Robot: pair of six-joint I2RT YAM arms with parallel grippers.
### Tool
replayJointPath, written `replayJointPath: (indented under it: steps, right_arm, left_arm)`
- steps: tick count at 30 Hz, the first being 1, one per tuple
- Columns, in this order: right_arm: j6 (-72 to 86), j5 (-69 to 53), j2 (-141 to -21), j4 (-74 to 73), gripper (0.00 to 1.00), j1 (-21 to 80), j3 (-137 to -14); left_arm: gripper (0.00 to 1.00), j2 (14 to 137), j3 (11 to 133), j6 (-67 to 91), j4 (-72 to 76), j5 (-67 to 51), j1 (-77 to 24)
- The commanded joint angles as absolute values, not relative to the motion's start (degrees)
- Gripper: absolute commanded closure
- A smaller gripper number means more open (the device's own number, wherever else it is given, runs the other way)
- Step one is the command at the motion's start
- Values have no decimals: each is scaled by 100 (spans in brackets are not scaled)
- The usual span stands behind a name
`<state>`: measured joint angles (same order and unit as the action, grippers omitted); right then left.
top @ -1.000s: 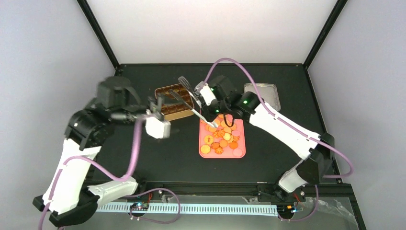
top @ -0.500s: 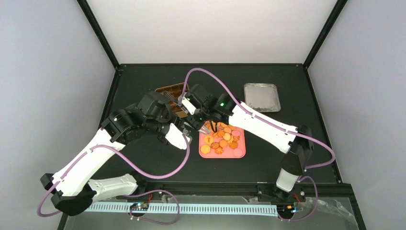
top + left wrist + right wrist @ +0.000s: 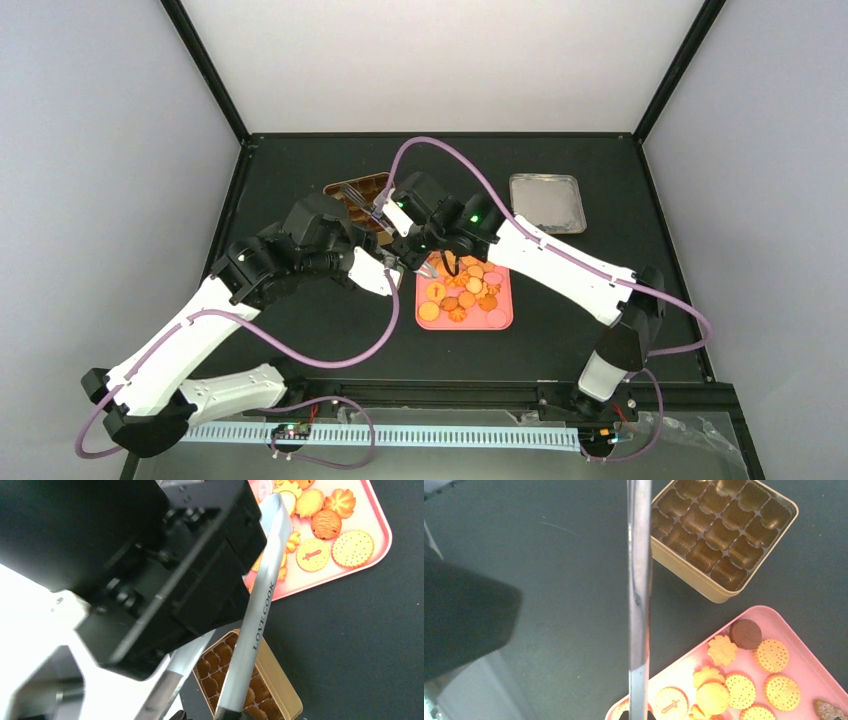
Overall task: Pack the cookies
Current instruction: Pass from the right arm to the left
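Note:
The cookies [image 3: 465, 290] lie loose on a pink tray [image 3: 512, 300], mostly round golden ones [image 3: 769, 655], with some flower shapes and one dark brown [image 3: 745, 633]. A square gold tin [image 3: 355, 190] with empty brown compartments [image 3: 724, 535] stands just beyond the tray's far left corner. My right gripper [image 3: 420, 255] is shut on metal tongs [image 3: 639, 580] that run straight up its view. My left gripper [image 3: 392, 268] sits close beside it. One tong arm [image 3: 260, 615] runs down to the left jaws at the frame's bottom edge, where the fingers are almost hidden.
A flat silver metal lid [image 3: 546, 202] lies at the back right. The right arm's black wrist housing [image 3: 150, 555] fills much of the left wrist view. Both arms crowd together over the gap between tin and tray. Black uprights frame the table's back corners.
The left arm swung right and down from beside the tin to meet the right gripper at the tray's far left corner. The right gripper shifted left with the tongs.

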<state>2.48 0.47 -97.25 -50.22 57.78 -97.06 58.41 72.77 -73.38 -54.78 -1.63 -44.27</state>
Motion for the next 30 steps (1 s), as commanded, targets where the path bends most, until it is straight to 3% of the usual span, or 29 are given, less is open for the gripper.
replayJointPath:
  steps: [1, 3, 10, 16, 30]
  right_arm:
    - [290, -89, -9361, -4798, 99, 5837, -9768]
    - [282, -97, -9279, -4763, 99, 5836, -9723]
    - [272, -244, -8869, -4443, 99, 5836, -9434]
    - [165, -700, -8161, -3646, 99, 5836, -8725]
    - [71, -1168, -7778, -3422, 99, 5824, -8478]
  left_arm:
    - [72, 5810, 7346, -7243, -5504, 65, -4311]
    - [73, 5817, 7356, -7248, -5718, 43, -4277]
    - [91, 5987, 7679, -6967, -6363, -282, -4096]
    - [94, 6146, 7960, -6559, -6773, -995, -3898]
    - [94, 6167, 7630, -5966, -6599, -1759, -3766]
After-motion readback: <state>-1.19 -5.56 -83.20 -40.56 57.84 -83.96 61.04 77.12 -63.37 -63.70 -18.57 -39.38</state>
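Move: The tongs' free arm already runs between the left hand's open fingertips, only about 1 cm ahead of the hand point at the same height. From the right hand, which still clamps the other arm, it lies some 3 cm back, 2 cm left and 3 cm up. The cookie box sits about 20 cm ahead and 10 cm left of the left hand; the pink tray is roughly 6 cm ahead and 14 cm right, both some 27 cm lower. The tongs' free arm is pinched near the handle–steel joint as the left fingers shut around it, then draw back about 3 cm, tipping some 20 degrees more steeply down. The right hand keeps its closed grip on the other arm, rising about 4 cm, backing some 3 cm and easing 2 cm right, away from the box. ##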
